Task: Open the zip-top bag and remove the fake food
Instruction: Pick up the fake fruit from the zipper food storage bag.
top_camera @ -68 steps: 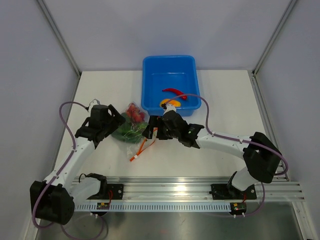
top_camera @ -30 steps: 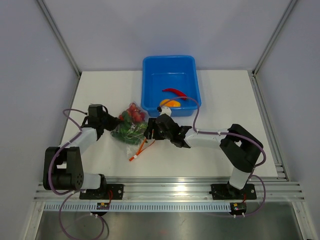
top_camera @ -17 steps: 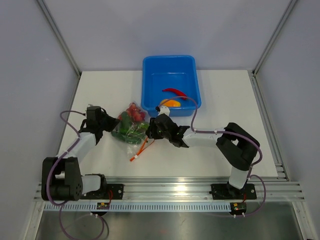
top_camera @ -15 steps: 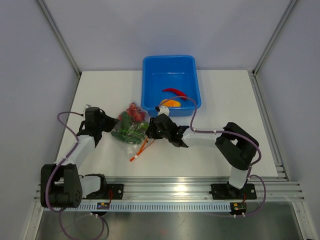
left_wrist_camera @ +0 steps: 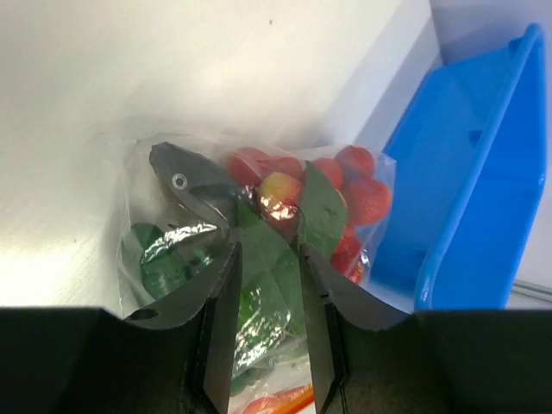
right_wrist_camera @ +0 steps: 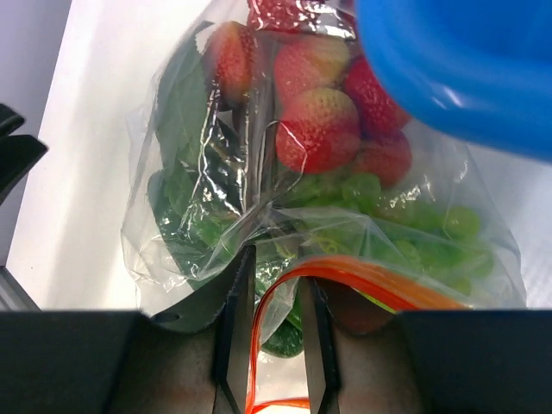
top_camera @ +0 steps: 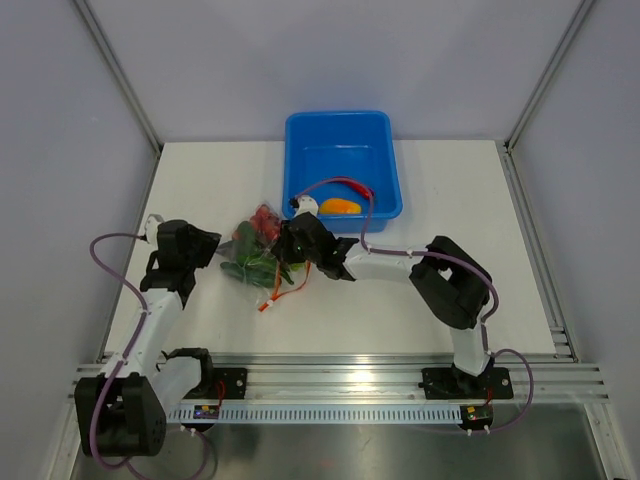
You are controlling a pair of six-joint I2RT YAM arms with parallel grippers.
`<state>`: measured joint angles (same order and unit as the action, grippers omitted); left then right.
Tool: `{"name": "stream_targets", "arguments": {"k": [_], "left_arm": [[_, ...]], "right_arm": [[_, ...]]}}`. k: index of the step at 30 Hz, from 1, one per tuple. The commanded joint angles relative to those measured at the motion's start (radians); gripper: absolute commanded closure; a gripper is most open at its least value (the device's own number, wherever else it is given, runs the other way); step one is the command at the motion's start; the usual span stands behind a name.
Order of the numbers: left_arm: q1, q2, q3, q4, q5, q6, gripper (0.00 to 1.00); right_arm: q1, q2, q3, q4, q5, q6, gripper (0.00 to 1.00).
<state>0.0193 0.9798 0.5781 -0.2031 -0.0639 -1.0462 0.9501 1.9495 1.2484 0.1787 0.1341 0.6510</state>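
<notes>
The zip-top bag (top_camera: 255, 262) lies just left of the blue tub (top_camera: 340, 118), holding fake food: red berries (right_wrist_camera: 319, 129), green pieces (right_wrist_camera: 405, 216) and a dark one (left_wrist_camera: 185, 177). My right gripper (top_camera: 282, 248) is at the bag's mouth. Its jaws are narrowly apart, and the orange zip strip (right_wrist_camera: 371, 269) loops between them and over one fingertip (right_wrist_camera: 274, 259). My left gripper (top_camera: 208, 248) is partly open at the bag's left end, and the bag (left_wrist_camera: 259, 259) shows between and beyond its fingers. An orange pepper (top_camera: 340, 206) and a red chili (top_camera: 352, 182) lie in the tub.
The tub's near wall (right_wrist_camera: 466, 69) stands right against the bag, close above my right gripper. The right arm's cable (top_camera: 372, 205) drapes over the tub's front rim. Grey walls close in the table on three sides, with a metal rail (top_camera: 380, 375) along the near edge.
My left gripper has narrowed and drawn back to the bag's left end. My right gripper has slid left onto the bag's mouth, and its jaws have narrowed around the zip strip.
</notes>
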Motion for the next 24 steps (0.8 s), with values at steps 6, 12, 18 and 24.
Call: {"name": "stream_targets", "arguments": {"k": [6, 12, 18, 24], "left_arm": [[0.002, -0.122, -0.017, -0.003, -0.048, 0.047, 0.64], [-0.013, -0.116, 0.018, 0.034, 0.099, 0.139, 0.64], [-0.113, -0.130, 0.065, 0.028, 0.108, 0.239, 0.53], [-0.234, -0.104, 0.104, -0.007, 0.069, 0.301, 0.42]], "right_arm": [[0.009, 0.095, 0.184, -0.050, -0.013, -0.070, 0.66], [0.009, 0.005, 0.109, -0.039, 0.050, -0.154, 0.54], [0.009, -0.122, 0.013, -0.030, 0.098, -0.202, 0.17], [0.007, -0.288, -0.144, 0.028, 0.085, -0.223, 0.12]]}}
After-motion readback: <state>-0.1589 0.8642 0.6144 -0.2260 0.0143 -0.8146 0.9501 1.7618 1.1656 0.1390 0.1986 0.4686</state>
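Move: My right fingertips are at the zip-top bag's open mouth, the middle of which lies about 4 cm back and 1 cm right of that hand, some 3 cm lower. Some 5 cm below the fingertips, the strawberries are 8 cm ahead and 4 cm left, the cucumbers 8 cm left and 1 cm back; the blue box is centred about 22 cm ahead and 16 cm right. From my left hand the mouth is roughly 14 cm right, 8 cm back and 7 cm below. I push my right fingers some 2.5 cm farther left and forward at the bag's mouth, then spread them wide and draw back to the right, finally lifting about 5 cm clear of the orange rim. My left hand, empty, rises about 4 cm and swings some 6 cm right over the bag, turning about 20 degrees clockwise as its fingers open further. ##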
